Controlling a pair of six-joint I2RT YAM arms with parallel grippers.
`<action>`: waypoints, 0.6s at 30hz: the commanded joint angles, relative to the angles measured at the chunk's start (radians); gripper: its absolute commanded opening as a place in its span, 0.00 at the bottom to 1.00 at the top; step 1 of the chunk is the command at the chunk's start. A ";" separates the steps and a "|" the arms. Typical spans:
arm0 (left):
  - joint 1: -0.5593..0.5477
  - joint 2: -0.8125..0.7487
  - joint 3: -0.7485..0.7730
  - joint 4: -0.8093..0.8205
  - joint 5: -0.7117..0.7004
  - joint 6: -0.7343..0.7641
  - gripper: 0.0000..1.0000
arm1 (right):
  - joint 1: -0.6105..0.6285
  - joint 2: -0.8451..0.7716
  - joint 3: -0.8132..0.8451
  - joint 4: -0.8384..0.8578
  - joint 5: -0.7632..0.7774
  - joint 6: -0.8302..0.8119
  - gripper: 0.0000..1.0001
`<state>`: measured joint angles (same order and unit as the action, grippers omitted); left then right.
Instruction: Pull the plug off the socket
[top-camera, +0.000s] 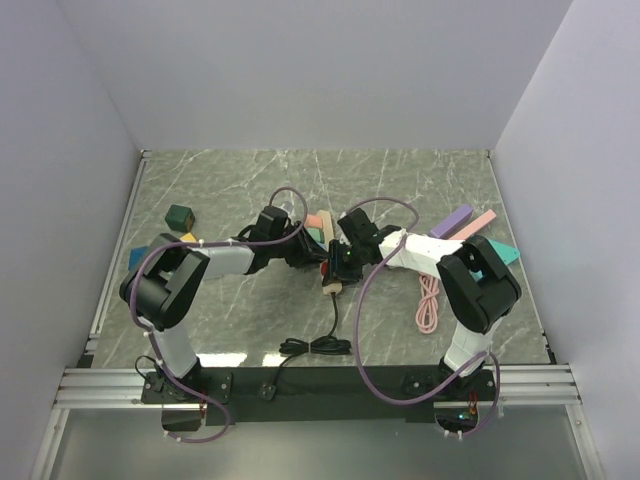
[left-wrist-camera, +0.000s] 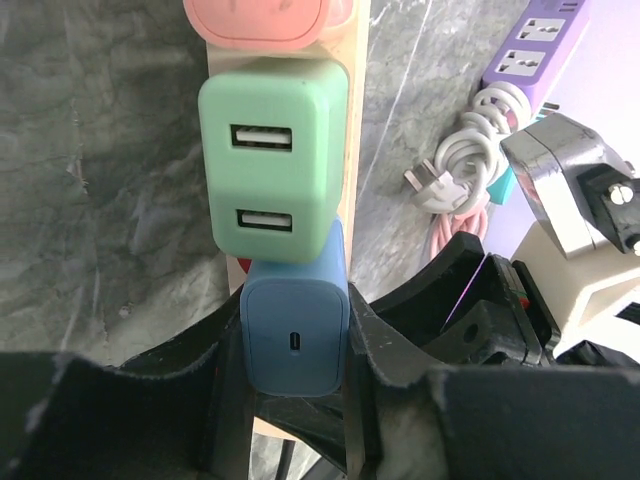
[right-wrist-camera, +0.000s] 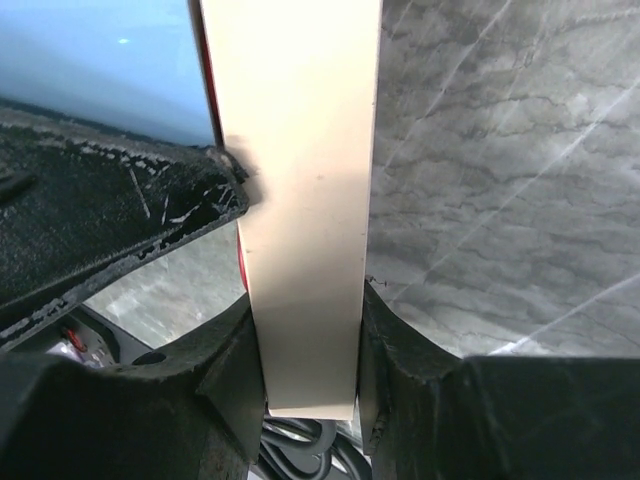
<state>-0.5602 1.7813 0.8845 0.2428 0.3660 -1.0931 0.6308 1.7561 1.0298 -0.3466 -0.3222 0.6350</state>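
A cream power strip (left-wrist-camera: 357, 110) lies mid-table, seen in the top view (top-camera: 331, 286) and edge-on in the right wrist view (right-wrist-camera: 305, 200). Three plugs sit in it in a row: pink (left-wrist-camera: 258, 20), green (left-wrist-camera: 268, 160) with two USB ports, and blue (left-wrist-camera: 294, 330) with one port. My left gripper (left-wrist-camera: 295, 345) is shut on the blue plug, one finger on each side. My right gripper (right-wrist-camera: 310, 340) is shut on the strip's end, pinching its socket face and its back. The two grippers meet at the strip in the top view (top-camera: 330, 258).
The strip's black cable (top-camera: 318, 345) coils near the front edge. A purple power strip (left-wrist-camera: 535, 45) with a white coiled cable (left-wrist-camera: 465, 165) lies to the right. A pink cable (top-camera: 429, 303), coloured blocks (top-camera: 180, 216) and a pink bar (top-camera: 478, 224) lie around.
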 joint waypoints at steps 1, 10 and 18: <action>-0.003 -0.069 -0.015 0.032 -0.045 0.038 0.01 | -0.005 0.026 0.015 0.011 0.014 0.066 0.00; -0.001 -0.252 -0.157 0.024 -0.147 0.044 0.00 | -0.124 0.146 -0.069 0.061 -0.015 0.236 0.00; -0.001 -0.378 -0.226 -0.006 -0.234 0.079 0.01 | -0.163 0.203 -0.042 0.021 -0.021 0.259 0.00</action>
<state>-0.5579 1.4414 0.6601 0.2417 0.1825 -1.0550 0.4870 1.8790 1.0210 -0.1589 -0.5110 0.8425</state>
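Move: The blue plug is already pinched in the left hand, still in the socket; the socket's middle is roughly 2 cm to that hand's right, level with it. The green plug sits about 3 cm farther out and 1 cm to the left, the pink plug some 7 cm out and 2 cm left. From the right hand, which grips the socket's near end, the blue plug is about 4 cm ahead and 3 cm left, at a similar height. Pulling the blue plug 5 cm left, then up, the left hand tugs the socket-holding right, which rebounds forward. ##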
